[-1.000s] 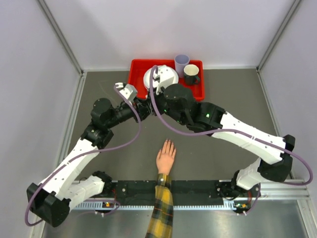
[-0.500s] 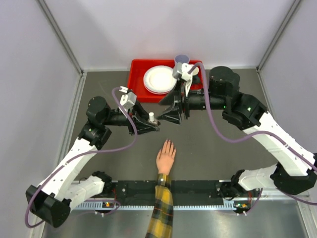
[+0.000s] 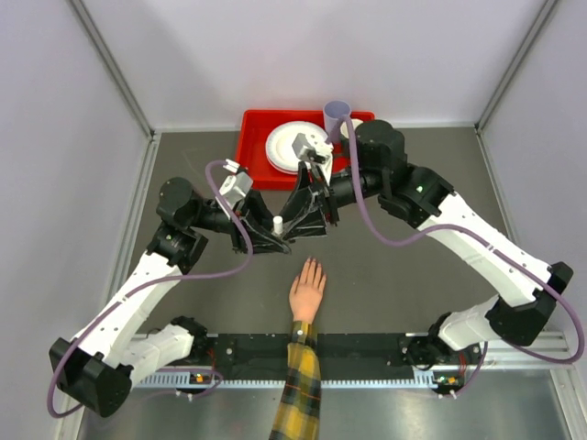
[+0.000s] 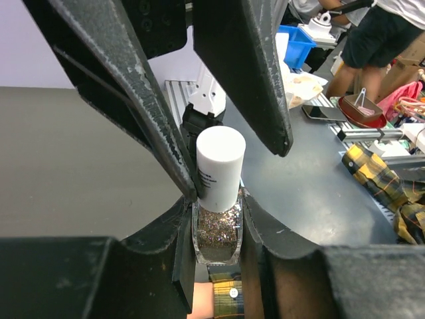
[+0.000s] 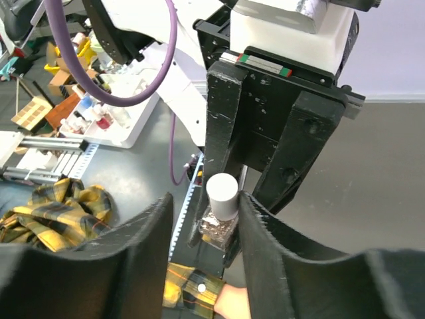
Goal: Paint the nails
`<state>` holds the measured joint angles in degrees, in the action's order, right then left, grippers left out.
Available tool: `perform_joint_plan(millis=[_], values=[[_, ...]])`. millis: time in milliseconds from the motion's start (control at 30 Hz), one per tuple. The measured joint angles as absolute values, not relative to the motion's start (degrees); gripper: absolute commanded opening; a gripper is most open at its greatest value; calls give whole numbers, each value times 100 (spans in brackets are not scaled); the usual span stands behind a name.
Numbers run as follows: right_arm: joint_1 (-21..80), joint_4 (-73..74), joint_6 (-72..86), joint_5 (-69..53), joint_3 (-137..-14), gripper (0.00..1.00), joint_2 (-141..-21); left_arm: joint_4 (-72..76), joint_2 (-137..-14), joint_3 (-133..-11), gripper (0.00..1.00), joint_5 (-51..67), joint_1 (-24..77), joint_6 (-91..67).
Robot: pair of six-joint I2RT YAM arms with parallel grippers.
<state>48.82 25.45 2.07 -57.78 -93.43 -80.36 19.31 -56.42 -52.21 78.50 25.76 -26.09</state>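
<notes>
A peach hand [image 3: 307,291] with a yellow plaid sleeve [image 3: 298,394] lies palm down near the table's front edge. Its nails [image 3: 312,267] are tiny at the fingertips, pointing toward the grippers. Just beyond them my left gripper [image 3: 273,235] is shut on a small clear bottle of glitter polish [image 4: 216,234] with a white cap [image 4: 219,166]. My right gripper [image 5: 206,222] stands open astride that cap [image 5: 222,194]. One finger touches the cap and a gap shows on the other side. Both wrist views show only the cuff [image 5: 192,289]; the nails are hidden there.
A red tray [image 3: 249,147] at the back of the table holds a white plate [image 3: 286,147] and a lavender cup [image 3: 337,114]. Grey walls stand on both sides and behind. Purple cables loop off both arms.
The right gripper swung away to the right of the bottle, then came back left over the cap. The left gripper kept hold of the bottle and turned and shifted toward the front.
</notes>
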Motion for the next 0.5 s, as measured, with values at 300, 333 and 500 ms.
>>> perform_joint_plan(millis=[300,333,500], values=[[4849,2261,432,-5931,-9345,0,-8230,1966,-5642,-5221,0,7942,2596,-2602],[4845,2255,429,-5902,-9349,0,-8241,1929,-5642,-5221,0,7918,2596,-2561],[4803,2156,421,-5072,-9201,0,-8097,904,-5642,-5478,0,7057,2591,-1708]])
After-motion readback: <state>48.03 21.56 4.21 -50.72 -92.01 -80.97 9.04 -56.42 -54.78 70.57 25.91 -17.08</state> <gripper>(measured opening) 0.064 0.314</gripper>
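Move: The white cap sits about 1 cm to the left of the right hand and 1 cm ahead, level with its still-open fingers; the nail polish bottle under the cap is about 3 cm below it. From the left hand, which already grips the bottle, the cap is straight above by about 3 cm. The person's hand lies on the table some 4 cm ahead of the left hand, 3 cm to its right and roughly 35 cm lower. Easing left about 1 cm, the right hand closes its fingers nearly shut and pinches the white cap from both sides, while the left hand stays almost still with its hold on the bottle. Then both hands start forward together, nearly 3 cm, turning opposite ways by about 8 degrees: the right clockwise, the left counter-clockwise. ##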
